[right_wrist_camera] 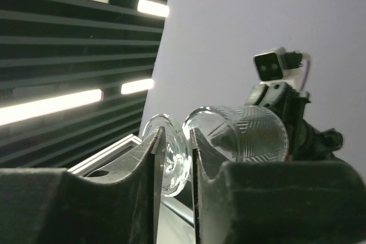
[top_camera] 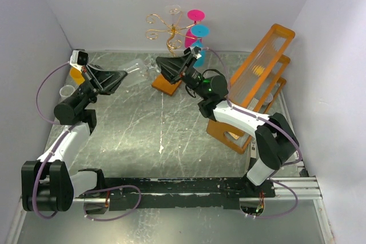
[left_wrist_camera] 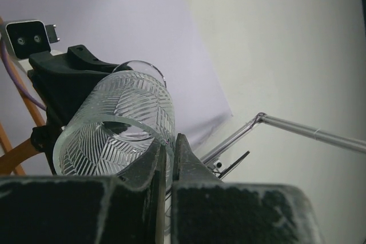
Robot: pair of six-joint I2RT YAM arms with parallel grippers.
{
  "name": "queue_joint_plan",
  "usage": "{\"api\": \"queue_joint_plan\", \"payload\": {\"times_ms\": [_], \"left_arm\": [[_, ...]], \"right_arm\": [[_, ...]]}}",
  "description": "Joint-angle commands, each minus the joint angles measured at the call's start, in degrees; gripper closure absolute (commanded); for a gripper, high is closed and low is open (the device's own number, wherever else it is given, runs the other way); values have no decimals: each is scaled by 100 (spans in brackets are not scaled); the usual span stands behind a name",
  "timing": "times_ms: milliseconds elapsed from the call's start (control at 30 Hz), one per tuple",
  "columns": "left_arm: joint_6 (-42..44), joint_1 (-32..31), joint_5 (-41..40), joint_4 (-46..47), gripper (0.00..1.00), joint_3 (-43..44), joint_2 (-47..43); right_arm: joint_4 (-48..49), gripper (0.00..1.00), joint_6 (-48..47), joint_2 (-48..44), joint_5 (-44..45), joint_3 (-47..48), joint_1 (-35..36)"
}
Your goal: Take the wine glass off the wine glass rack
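A clear patterned wine glass [top_camera: 137, 68] hangs on its side above the table, between my two grippers. My left gripper [top_camera: 122, 75] is shut on its rim; the left wrist view shows the fingertips [left_wrist_camera: 171, 141] pinching the wall of the bowl [left_wrist_camera: 123, 112]. My right gripper [top_camera: 160, 64] straddles the glass's foot [right_wrist_camera: 171, 155], and in the right wrist view its jaws [right_wrist_camera: 174, 132] stand slightly apart with a thin gap beside the foot. The gold wire wine glass rack [top_camera: 170, 30] stands behind on its orange base [top_camera: 166, 87].
Pink [top_camera: 195, 14] and blue [top_camera: 199, 30] glasses hang on the rack's right side. A big orange frame with clear panels [top_camera: 257, 78] leans at the right. An orange cup [top_camera: 76, 75] and a clear cup [top_camera: 67, 91] sit by the left wall.
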Motion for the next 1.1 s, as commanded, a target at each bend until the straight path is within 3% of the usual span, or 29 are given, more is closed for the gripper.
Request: {"api": "queue_joint_plan", "payload": {"times_ms": [0,100,267,333,433,500,567,667,767,833,1067], "left_arm": [[-711,-54,255,1799,93,284,-184],[-254,-53,515,1093,93,285,-454],[1166,-57,1279,-1030,93,548,-944],[1527,-61,1415,-1540,93,524,-1027],[1940,-61,1533,-2366,93,415,-1106],[2689,-58,1617,-3536,93,558,-1229],[4532,-62,1514,-6137,93,1054,-1377],[7446,-66,13,-10372,93,2529,-1303],[8706,-61,-1519,-12657,93,3520,-1026],[9000,-61,-2107,-13274,93,3591,-982],[9440,-61,-3475,-13990,93,2730,-935]], "right_arm": [[-258,69,-417,-136,-344,-353,-305],[-951,48,-1061,-538,-458,-492,-603],[-2442,20,-2319,-1259,-586,-707,-1061],[-3405,10,-3075,-1593,-435,-569,-1177],[-4549,3,-4171,-1909,-211,42,-1184],[-4962,3,-4669,-1948,-255,334,-1188],[-5155,3,-4938,-1946,-373,497,-1184],[-5029,3,-5040,-1866,-805,589,-1185],[-5018,3,-5189,-1803,-1211,707,-1187],[-5034,3,-5368,-1820,-1362,739,-1186],[-5761,2,-6416,-2218,-1109,950,-1186]]}}
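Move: The clear wine glass lies between the hands at about their height: its middle some 5 cm right and 2 cm ahead of the left hand, which holds the rim, and about 4 cm left and 3 cm back of the right hand at the stem. Low on the table, the yellow glass stands roughly 19 cm ahead and 24 cm left of the left hand, a second clear glass some 11 cm ahead and 29 cm left. From the right hand the hanging blue glass is about 21 cm ahead, 15 cm right, 22 cm lower. The right fingers open wide and let go of the stem as that hand backs away to the right, about 6 cm, dipping as it goes and swinging clockwise. The left keeps its pinch on the rim, draws back some 5 cm, then swings forward and left and sinks about 15 cm, rolling its fingers from pointing up to slanting down. ##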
